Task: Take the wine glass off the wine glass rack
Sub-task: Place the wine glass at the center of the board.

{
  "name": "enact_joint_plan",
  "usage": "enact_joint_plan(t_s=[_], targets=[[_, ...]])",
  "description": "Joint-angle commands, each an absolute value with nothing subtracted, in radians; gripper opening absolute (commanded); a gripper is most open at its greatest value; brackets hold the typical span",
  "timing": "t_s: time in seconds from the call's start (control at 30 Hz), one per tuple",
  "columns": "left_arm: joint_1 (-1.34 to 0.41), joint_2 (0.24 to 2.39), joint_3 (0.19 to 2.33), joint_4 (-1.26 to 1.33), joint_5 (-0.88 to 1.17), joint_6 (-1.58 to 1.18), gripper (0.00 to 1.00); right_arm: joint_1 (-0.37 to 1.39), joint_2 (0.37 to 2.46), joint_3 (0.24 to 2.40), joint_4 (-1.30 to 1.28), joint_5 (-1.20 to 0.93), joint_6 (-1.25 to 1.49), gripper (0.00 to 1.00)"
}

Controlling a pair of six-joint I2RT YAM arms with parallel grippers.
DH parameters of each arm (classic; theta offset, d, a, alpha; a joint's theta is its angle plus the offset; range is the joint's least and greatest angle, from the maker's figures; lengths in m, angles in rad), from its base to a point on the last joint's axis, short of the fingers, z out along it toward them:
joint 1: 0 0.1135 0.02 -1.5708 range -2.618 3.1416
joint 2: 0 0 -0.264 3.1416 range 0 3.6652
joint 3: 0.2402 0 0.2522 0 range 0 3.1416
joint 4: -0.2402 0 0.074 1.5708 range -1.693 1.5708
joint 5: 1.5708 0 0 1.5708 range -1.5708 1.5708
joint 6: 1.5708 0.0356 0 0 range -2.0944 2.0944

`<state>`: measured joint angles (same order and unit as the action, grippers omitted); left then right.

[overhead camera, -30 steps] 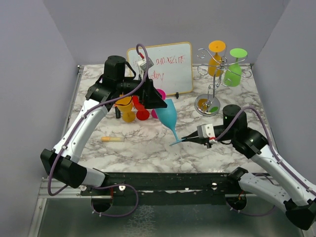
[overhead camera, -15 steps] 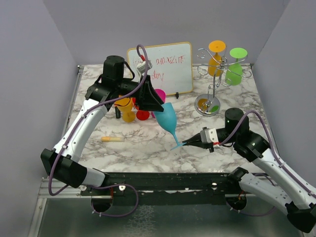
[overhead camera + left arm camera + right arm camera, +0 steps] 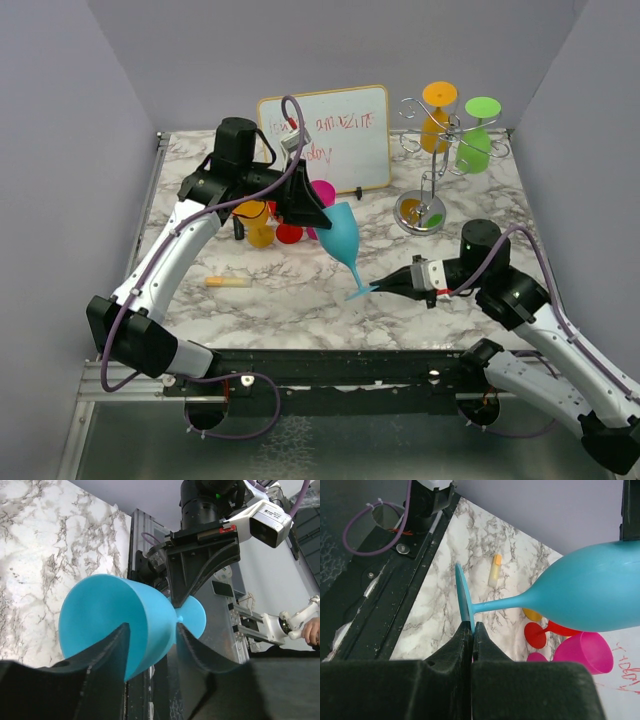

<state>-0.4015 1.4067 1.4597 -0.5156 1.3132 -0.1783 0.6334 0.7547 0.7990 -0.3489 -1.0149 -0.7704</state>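
Note:
A blue wine glass [image 3: 340, 235] hangs tilted over the middle of the table, off the wine glass rack [image 3: 432, 172]. My left gripper [image 3: 312, 208] is closing on its bowl's wall, one finger on each side. My right gripper [image 3: 388, 284] is shut on the edge of the glass's foot [image 3: 464, 602], with the stem running up to the left. The silver wire rack stands at the back right on its round shiny base [image 3: 420, 213]. An orange glass [image 3: 436, 125] and a green glass [image 3: 474, 146] hang upside down from it.
A whiteboard [image 3: 330, 135] with red writing stands at the back. In front of it lie an orange glass [image 3: 258, 226], a red glass [image 3: 288, 232] and a pink one [image 3: 323, 191]. A small yellow-orange marker [image 3: 228, 282] lies front left. Grey walls enclose the table.
The left jaws are closing in from wide open onto the blue glass's bowl. The right gripper, still shut on the foot, has barely moved.

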Motion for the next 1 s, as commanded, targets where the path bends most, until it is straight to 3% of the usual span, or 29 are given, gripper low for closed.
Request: enact_joint_plan(t_s=[0.0, 0.2, 0.47, 0.67, 0.97], targets=[[-0.405, 1.395, 1.442, -0.518, 1.365, -0.149, 0.39, 0.635, 0.746, 0.767, -0.257, -1.007, -0.722, 0.01], [-0.405, 1.373, 1.433, -0.518, 1.428, -0.121, 0.29, 0.635, 0.738, 0.746, -0.226, -0.975, -0.707, 0.01], [-0.405, 1.343, 1.424, -0.517, 1.467, -0.086, 0.00, 0.634, 0.746, 0.751, -0.229, -0.919, -0.709, 0.03], [-0.405, 1.319, 1.419, -0.517, 1.492, -0.053, 0.00, 0.635, 0.746, 0.751, -0.235, -0.889, -0.712, 0.25], [-0.405, 1.303, 1.422, -0.517, 1.425, -0.053, 0.00, 0.635, 0.738, 0.742, -0.226, -0.865, -0.711, 0.30]])
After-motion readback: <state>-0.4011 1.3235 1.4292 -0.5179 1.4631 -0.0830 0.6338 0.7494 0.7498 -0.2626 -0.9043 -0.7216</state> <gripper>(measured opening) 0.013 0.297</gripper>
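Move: The blue wine glass leans forward and up between the hands: its middle lies about 4 cm back, 5 cm right and 3 cm below the left hand, whose half-open fingers straddle the bowl's rim. From the right hand, pinching the foot, its middle is some 5 cm ahead, 6 cm left and 5 cm up. The magenta glass stands roughly 20 cm straight ahead of the left hand, the red one about as far ahead and 10 cm left, both some 25 cm below. Back by about 4 cm, then also up some 2 cm and slightly left, the left hand draws the blue glass's rim towards the robot while its fingers shut on the bowl wall, turning a little clockwise. The right hand keeps pinching the foot at first, sinking barely 1 cm, then parts its fingers partway, eases about 2 cm forward and also turns slightly clockwise. ##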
